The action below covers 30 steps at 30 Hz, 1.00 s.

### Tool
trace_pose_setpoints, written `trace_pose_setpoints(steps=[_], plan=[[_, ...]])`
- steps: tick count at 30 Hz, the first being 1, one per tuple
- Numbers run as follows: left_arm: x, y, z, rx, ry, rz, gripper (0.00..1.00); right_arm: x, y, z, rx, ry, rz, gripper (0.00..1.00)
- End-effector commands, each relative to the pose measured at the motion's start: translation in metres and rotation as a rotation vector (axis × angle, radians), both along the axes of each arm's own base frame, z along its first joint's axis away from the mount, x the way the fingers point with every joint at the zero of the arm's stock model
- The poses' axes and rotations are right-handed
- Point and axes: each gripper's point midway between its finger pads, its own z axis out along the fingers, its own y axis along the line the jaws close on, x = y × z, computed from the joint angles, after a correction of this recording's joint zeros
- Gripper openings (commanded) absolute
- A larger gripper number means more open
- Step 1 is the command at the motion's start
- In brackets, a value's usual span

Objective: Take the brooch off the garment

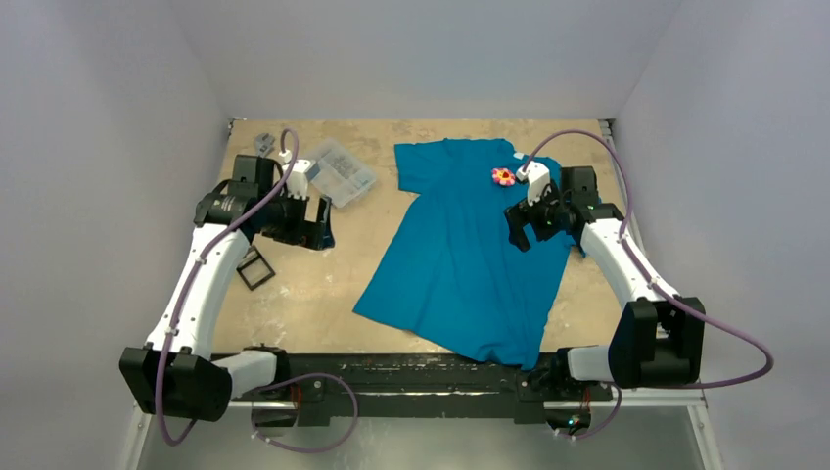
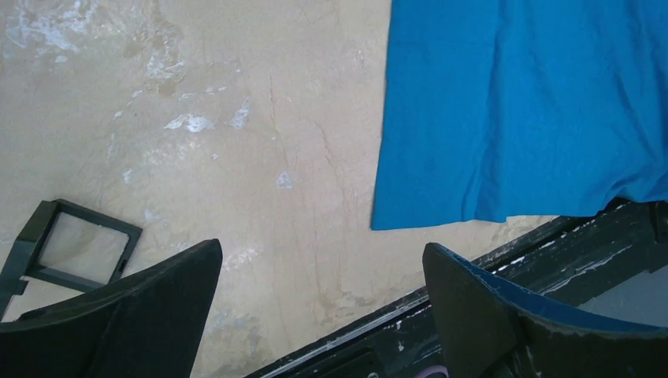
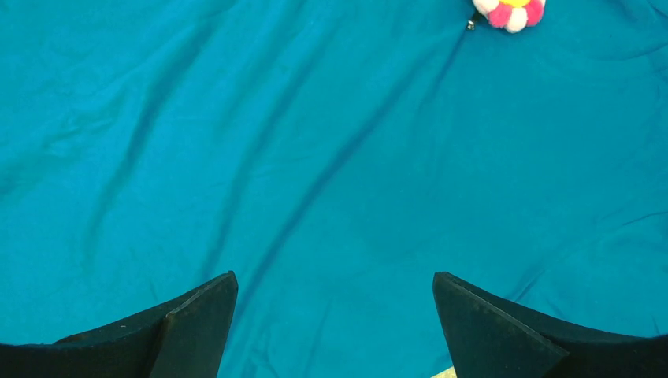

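The teal-blue garment [image 1: 470, 264] lies flat on the table, right of centre. The brooch [image 1: 503, 176], a pink-red flower with a yellow centre, sits on its upper part near the collar. My right gripper [image 1: 521, 223] is open and empty above the cloth, just below and right of the brooch. In the right wrist view the brooch [image 3: 510, 11] is at the top edge, far ahead of the open right gripper [image 3: 335, 283], with the garment [image 3: 315, 142] filling the view. My left gripper [image 1: 318, 230] is open and empty over bare table, left of the garment [image 2: 520, 102].
A clear plastic packet [image 1: 338, 171] and a small grey object [image 1: 264, 144] lie at the back left. A black square frame [image 1: 255, 268] lies by the left arm and shows in the left wrist view [image 2: 71, 244]. The black front rail [image 1: 421, 372] borders the table.
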Motion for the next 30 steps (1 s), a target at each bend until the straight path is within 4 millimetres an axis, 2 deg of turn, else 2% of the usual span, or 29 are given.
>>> trace_pose_setpoints(steps=[1,5,8,13,15,17,19,24,30], plan=[[0.017,-0.021,0.004,-0.078,-0.008,0.006,1.00,-0.001,0.003,0.007,0.037,0.034,-0.004,0.99],[0.026,-0.048,-0.012,-0.127,0.052,-0.037,1.00,-0.018,0.002,-0.012,0.081,0.256,0.028,0.97],[0.029,-0.067,-0.036,-0.122,0.090,-0.066,0.99,-0.019,-0.013,-0.019,0.102,0.319,-0.027,0.96],[0.032,-0.096,-0.074,-0.061,0.131,-0.109,0.86,-0.016,-0.031,-0.021,0.060,0.319,-0.082,0.97],[0.033,-0.106,-0.089,-0.013,0.142,-0.133,0.75,-0.015,-0.034,-0.020,0.053,0.322,-0.090,0.97],[0.035,-0.113,-0.108,0.060,0.164,-0.153,0.65,-0.015,-0.036,-0.019,0.046,0.327,-0.096,0.97],[0.037,-0.118,-0.121,0.137,0.172,-0.168,0.61,-0.015,-0.038,-0.018,0.043,0.331,-0.101,0.97],[0.035,-0.125,-0.142,0.307,0.149,-0.181,0.60,-0.011,-0.043,-0.015,0.029,0.329,-0.128,0.97],[0.026,-0.135,-0.162,0.402,0.130,-0.224,0.60,-0.009,-0.046,-0.016,0.026,0.330,-0.151,0.97]])
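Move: The garment's left edge is about 12 cm to the left hand's right, 1 cm ahead and 19 cm below; the parts box lies 19 cm ahead and 3 cm right, the black frame 13 cm left and 1 cm ahead. From the right hand, the brooch is some 11 cm ahead, 6 cm left and 12 cm below, with the right sleeve about 10 cm right and level with the hand. Left hand drops some 16 cm, swinging right to the garment's left edge, partly closing; right hand moves right. ##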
